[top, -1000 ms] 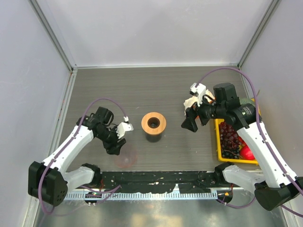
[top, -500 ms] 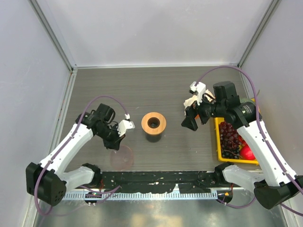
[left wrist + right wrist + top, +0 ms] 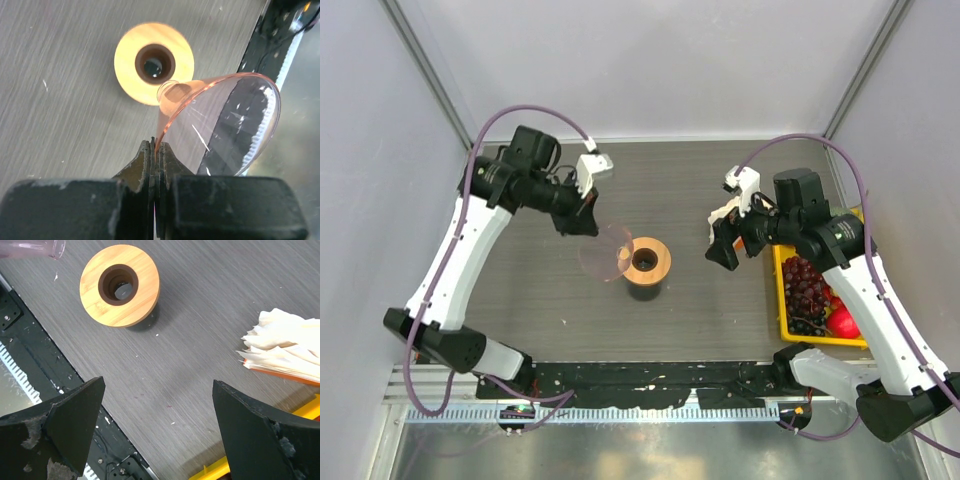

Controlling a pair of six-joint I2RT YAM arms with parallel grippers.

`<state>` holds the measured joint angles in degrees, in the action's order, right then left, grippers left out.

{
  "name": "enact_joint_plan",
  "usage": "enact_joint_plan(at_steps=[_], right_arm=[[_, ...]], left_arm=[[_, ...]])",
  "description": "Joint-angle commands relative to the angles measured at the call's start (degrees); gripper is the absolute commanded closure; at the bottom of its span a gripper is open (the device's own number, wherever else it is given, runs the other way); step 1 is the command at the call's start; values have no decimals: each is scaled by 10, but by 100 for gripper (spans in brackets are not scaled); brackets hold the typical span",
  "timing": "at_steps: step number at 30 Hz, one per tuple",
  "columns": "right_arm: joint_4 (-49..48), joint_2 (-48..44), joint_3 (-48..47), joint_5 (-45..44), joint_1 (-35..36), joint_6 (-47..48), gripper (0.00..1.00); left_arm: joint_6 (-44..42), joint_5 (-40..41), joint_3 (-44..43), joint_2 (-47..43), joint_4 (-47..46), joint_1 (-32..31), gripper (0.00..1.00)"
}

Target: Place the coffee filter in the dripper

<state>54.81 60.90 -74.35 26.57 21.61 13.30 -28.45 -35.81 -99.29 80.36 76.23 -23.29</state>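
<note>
The dripper is in two parts. Its tan wooden ring (image 3: 658, 268) with a dark centre stands mid-table, also seen in the left wrist view (image 3: 125, 60) and the right wrist view (image 3: 92, 285). Its clear pinkish funnel cone (image 3: 605, 252) hangs tilted just left of the ring, narrow end toward it. My left gripper (image 3: 588, 225) is shut on the cone's thin rim (image 3: 220, 120). My right gripper (image 3: 723, 250) hovers open and empty right of the ring. No single coffee filter shows apart from a bunch.
A ruffled bunch of white paper filters (image 3: 285, 345) lies at the right, just behind my right gripper (image 3: 159, 385). A yellow tray (image 3: 782, 300) with dark grapes (image 3: 805, 285) and a red fruit (image 3: 840, 322) sits at the right edge. Black rails run along the near edge.
My left gripper shut on the clear cone lying near the front edge, then lifted it up and back to just left of the wooden ring. The right arm barely moved.
</note>
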Motion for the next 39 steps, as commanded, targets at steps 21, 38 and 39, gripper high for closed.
enact_joint_plan(at_steps=[21, 38, 39], right_arm=[[-31, 1, -25, -61, -2, 0, 5], [-26, 4, -24, -56, -2, 12, 5], [-25, 5, -25, -56, -2, 11, 5]], left_arm=[[379, 28, -106, 135, 86, -44, 100], [388, 49, -86, 190, 25, -46, 100], [391, 49, -81, 191, 20, -46, 100]])
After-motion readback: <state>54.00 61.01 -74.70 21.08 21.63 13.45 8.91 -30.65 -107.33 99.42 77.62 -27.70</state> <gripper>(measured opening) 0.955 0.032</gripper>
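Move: The left hand still pinches the clear funnel-shaped dripper by its rim. The wooden ring it is taken to lies some 9 cm to this hand's right, about 1 cm ahead and 17 cm below; the glass under the ring has its middle about 7 cm lower. The coffee filters stand roughly 10 cm farther out than the ring and 21 cm to its right. From the idle right hand, the ring is about 17 cm left, 1 cm ahead and 14 cm below. Rightward and a little forward, first rising 2 to 3 cm, then sinking about 8 cm at an easing pace, the left hand brings the dripper over the wooden ring. Meanwhile its wrist rolls some 40 degrees about the line of the fingers, counter-clockwise from above, swinging the stem towards the ring's hole; the shut fingers keep their pinch on the rim. ##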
